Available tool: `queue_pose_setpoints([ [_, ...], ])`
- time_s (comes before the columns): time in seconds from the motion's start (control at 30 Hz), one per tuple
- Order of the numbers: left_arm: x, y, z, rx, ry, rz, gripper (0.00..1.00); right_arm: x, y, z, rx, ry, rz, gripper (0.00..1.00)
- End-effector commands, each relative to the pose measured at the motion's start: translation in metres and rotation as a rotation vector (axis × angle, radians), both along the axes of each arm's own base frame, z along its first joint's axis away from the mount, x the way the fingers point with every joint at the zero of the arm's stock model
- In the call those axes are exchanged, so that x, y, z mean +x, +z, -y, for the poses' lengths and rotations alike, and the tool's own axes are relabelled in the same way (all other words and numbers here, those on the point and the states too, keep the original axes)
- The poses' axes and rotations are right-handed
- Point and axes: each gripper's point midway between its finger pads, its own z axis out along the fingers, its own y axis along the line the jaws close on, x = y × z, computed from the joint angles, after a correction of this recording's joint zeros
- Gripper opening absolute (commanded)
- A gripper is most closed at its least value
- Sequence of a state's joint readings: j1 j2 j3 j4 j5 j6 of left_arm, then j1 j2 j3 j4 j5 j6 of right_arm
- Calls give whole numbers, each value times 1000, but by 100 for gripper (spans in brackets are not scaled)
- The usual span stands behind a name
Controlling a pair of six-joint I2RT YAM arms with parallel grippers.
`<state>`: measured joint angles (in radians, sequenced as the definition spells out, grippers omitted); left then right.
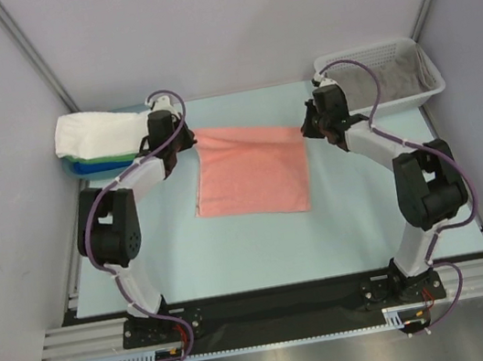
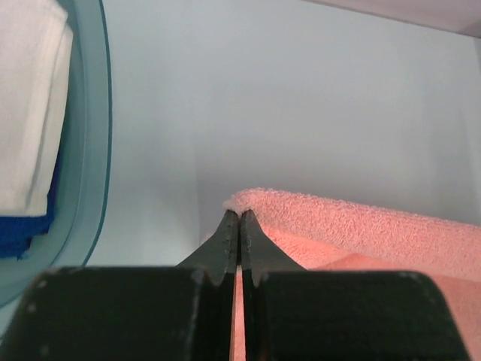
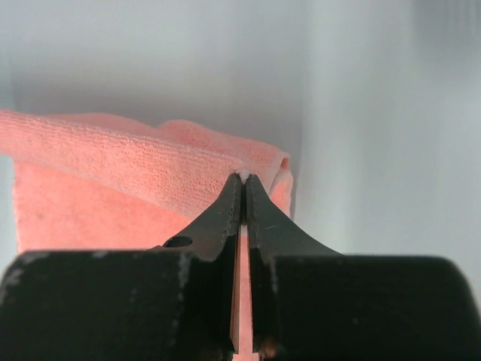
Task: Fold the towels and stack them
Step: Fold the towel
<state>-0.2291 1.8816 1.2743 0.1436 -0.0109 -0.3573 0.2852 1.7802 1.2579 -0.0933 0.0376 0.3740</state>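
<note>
A salmon pink towel hangs stretched over the middle of the table, held up by its two far corners. My left gripper is shut on its left corner; in the left wrist view the pink terry edge runs off to the right from the pinched tip. My right gripper is shut on the right corner, where the pink cloth spreads left of the closed jaws. Folded towels, white on top with green and blue under it, lie stacked at the back left. A grey towel lies in the basket.
A blue tray under the folded stack stands at the back left, its rim close to my left gripper. A white perforated basket stands at the back right. Walls close the table in on three sides.
</note>
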Motion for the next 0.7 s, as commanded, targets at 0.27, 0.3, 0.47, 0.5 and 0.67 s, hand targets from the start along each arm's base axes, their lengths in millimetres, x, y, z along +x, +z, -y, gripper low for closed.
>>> queue_pose_setpoints([
  [0.27,-43,29,-19,-84,64,84,0,-43,39,-3,29,-1,88,0],
  [0.3,-47,35,-20,-93,64,99,1,-48,36,-2,29,-3,77,0],
  [0.47,-71,22,-26,-114,91,75,0,-69,23,-5,30,8,53,0],
  [0.5,-75,20,-25,-117,90,70,0,-72,23,-8,31,17,53,0],
  [0.67,-95,10,-29,-129,102,57,0,-87,8,-8,13,12,25,0],
])
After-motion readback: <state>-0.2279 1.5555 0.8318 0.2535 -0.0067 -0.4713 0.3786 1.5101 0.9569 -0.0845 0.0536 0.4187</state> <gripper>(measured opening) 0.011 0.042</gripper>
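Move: About 17 cm back from the left hand, 2 cm to its left and roughly 11 cm below, lies the left near corner of the pink towel; its right near corner is some 17 cm back, 3 cm left and 11 cm below the right hand. The blue basket with the white towel stands about 20 cm left and 6 cm ahead of the left hand. From the right hand, the white crate sits some 24 cm right and 17 cm ahead. Drawing the pink towel's pinched far edge back over the part on the table, both hands travel towards the robot side by side, about 9 cm each, heading for the near edge. The left stays nearly level; the right arches up some 2 cm, then sinks again. Both keep their fingers shut on the corners, with little wrist turn. ##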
